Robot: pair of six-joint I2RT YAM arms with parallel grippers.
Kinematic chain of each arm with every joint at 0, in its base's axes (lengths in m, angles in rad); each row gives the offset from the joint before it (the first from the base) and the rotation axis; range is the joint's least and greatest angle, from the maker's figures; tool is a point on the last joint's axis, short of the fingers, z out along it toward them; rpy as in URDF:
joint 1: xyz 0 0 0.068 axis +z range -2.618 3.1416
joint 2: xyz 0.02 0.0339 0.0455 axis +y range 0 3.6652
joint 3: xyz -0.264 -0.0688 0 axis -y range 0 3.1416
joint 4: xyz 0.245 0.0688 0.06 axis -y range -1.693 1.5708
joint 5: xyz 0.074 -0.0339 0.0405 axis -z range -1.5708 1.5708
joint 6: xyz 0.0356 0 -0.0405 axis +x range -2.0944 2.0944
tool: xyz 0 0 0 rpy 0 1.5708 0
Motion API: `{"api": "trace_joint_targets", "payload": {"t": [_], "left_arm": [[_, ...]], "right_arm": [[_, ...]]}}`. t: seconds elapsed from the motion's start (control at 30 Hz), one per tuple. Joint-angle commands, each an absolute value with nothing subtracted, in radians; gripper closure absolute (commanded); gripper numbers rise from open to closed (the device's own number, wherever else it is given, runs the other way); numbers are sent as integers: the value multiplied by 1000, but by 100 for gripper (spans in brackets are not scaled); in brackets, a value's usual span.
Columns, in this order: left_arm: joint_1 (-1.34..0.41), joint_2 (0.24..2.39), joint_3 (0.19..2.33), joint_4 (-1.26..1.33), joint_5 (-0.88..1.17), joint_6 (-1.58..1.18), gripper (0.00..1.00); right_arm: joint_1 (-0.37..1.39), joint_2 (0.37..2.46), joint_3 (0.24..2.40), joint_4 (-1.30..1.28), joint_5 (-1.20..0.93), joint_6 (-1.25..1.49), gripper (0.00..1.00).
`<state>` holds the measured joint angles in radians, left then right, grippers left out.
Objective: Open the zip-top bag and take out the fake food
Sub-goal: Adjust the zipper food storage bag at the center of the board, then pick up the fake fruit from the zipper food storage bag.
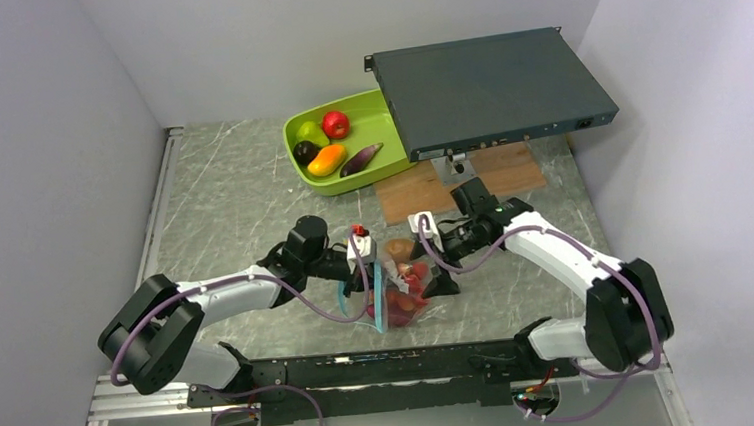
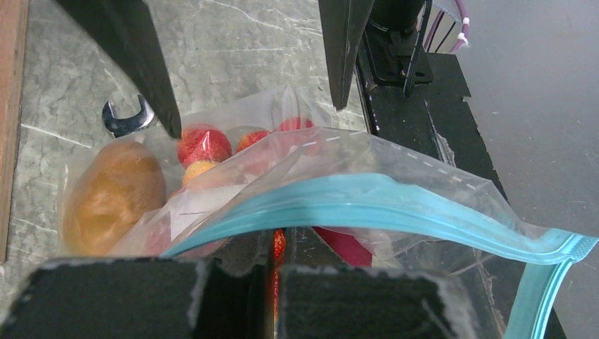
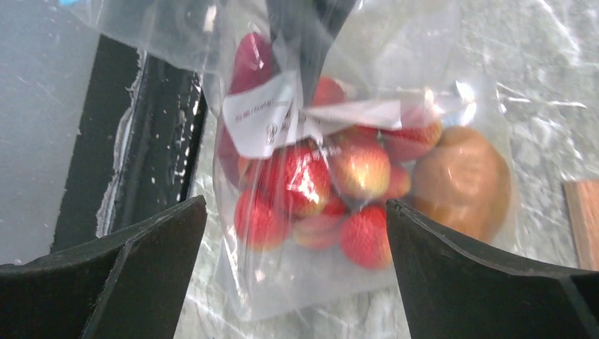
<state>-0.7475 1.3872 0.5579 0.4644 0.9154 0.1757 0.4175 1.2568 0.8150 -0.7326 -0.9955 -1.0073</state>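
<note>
The clear zip-top bag point(image 1: 403, 289) lies between the two grippers, its blue zip strip point(image 2: 367, 201) bowed open. My left gripper point(image 2: 272, 265) is shut on the near wall of the bag at the mouth point(image 1: 362, 272). Inside the bag are fake food pieces: a bunch of red fruits point(image 3: 304, 183) and a brown rounded piece point(image 3: 463, 180). My right gripper point(image 3: 295, 205) stands wide open, its fingers point(image 3: 141, 268) on either side of the bag's closed end, holding nothing point(image 1: 431, 259). A white label point(image 3: 265, 120) shows through the plastic.
A lime-green tray point(image 1: 387, 132) at the back holds an apple point(image 1: 336, 124), a pear, a plum, a mango point(image 1: 326, 160) and an eggplant point(image 1: 360, 159). A dark flat device point(image 1: 490, 90) overhangs it above a wooden board point(image 1: 510, 169). A wrench point(image 2: 127, 120) lies beyond the bag.
</note>
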Motion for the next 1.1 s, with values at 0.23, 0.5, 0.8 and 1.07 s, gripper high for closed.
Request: {"api": "trace_joint_targets", "payload": {"t": [0.23, 0.5, 0.8, 1.07], "left_arm": [[-761, 1383, 505, 572, 867, 87, 100], [-762, 1386, 489, 617, 840, 50, 97], [-762, 1396, 464, 643, 846, 31, 88], [-762, 1389, 429, 661, 826, 22, 57]], "right_arm": [[536, 1392, 925, -580, -1034, -848, 14], [585, 1453, 947, -635, -1004, -887, 56], [563, 1418, 954, -627, -968, -865, 100], [553, 1408, 948, -632, -989, -874, 100]]}}
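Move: The upper film of the zip-top bag, by its white label, is about 5 cm to the right hand's left, level fore and aft and 1 cm below. From the same hand the red fruits inside lie some 6 cm left, 4 cm back and 8 cm down, the brown fruit 5 cm left, 6 cm ahead and 8 cm down, and the blue zip strip 11 cm left and 3 cm back. That film is about 8 cm to the left hand's right. Leftward about 5 cm, bowing slightly forward and back, the right hand brings its wide-open fingers over the bag, then sinks about 1 cm as they shut fully and pinch the upper film beside the label, keeping hold as it eases up slightly. The left hand stays in the bag's mouth, turning slightly counter-clockwise, then opens its shut fingers over a third of the way while sinking 1.5 cm. ##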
